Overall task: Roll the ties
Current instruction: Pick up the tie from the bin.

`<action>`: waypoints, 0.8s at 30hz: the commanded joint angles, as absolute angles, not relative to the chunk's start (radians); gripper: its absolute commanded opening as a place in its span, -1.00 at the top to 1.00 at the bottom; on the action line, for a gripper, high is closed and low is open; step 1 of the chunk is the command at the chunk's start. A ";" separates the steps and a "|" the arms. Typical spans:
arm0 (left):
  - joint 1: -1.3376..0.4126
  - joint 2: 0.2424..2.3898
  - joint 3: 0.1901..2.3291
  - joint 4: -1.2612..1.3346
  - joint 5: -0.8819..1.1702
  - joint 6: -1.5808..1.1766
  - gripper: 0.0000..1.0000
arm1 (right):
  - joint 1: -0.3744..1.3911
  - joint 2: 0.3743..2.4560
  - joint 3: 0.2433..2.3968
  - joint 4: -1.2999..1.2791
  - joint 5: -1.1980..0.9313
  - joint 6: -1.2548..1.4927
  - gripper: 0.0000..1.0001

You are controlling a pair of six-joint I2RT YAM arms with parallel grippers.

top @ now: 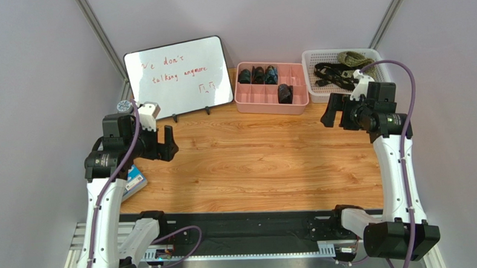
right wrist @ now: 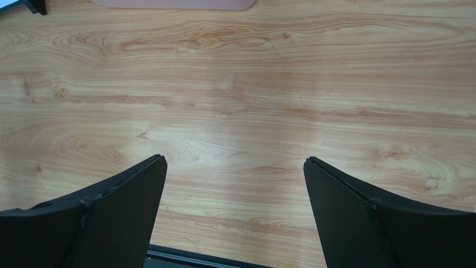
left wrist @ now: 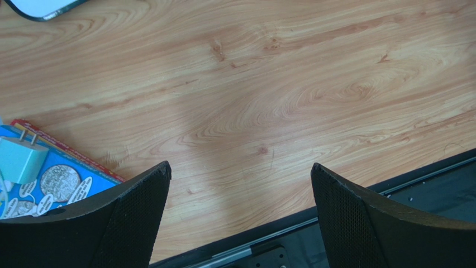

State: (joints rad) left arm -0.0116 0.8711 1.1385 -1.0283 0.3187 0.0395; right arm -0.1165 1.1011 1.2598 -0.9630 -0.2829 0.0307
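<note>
The ties lie at the back right in a white basket [top: 310, 76]: an olive-green one [top: 354, 59] beside tangled black ones [top: 332, 74]. Dark rolled ties [top: 258, 75] sit in compartments of a pink divided tray [top: 270, 107]. My left gripper [top: 164, 143] hovers open over the table's left side, far from the ties. In the left wrist view the left gripper [left wrist: 240, 165] has only bare wood between its fingers. My right gripper [top: 331, 113] hangs open just in front of the basket. The right wrist view shows the right gripper [right wrist: 235, 159] holding nothing.
A whiteboard [top: 179, 76] with red writing leans at the back left. A blue booklet [left wrist: 61, 184] with a pale charger [left wrist: 19, 159] on it lies at the left edge. A black rail [top: 245, 224] runs along the near edge.
</note>
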 commanded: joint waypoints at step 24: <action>-0.006 1.021 1.224 -0.910 0.515 0.196 -0.99 | -0.305 2.203 2.393 -0.807 -0.223 -0.596 -0.96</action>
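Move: The green patterned tie in the white bin lies about 28 cm ahead of the right hand, 20 cm to its right and some 16 cm below. In the same bin the black tie is about 27 cm ahead of that hand and 10 cm to its right. The pink divided box is about 22 cm ahead and 22 cm to its left, at much the same depth. From the left hand the green tie is roughly 34 cm ahead, 86 cm right and 20 cm below. Forward and to the right, gathering speed, the right arm swings its empty, wide-open gripper some 27 cm out and 15 cm across over the white bin, towards the green tie, arching about 5 cm up before starting down. On the way the wrist rolls its left side down by over 20 degrees and tips the fingers up slightly. The open left hand drifts up and forward about 3 cm each, and slightly right, turning clockwise. ##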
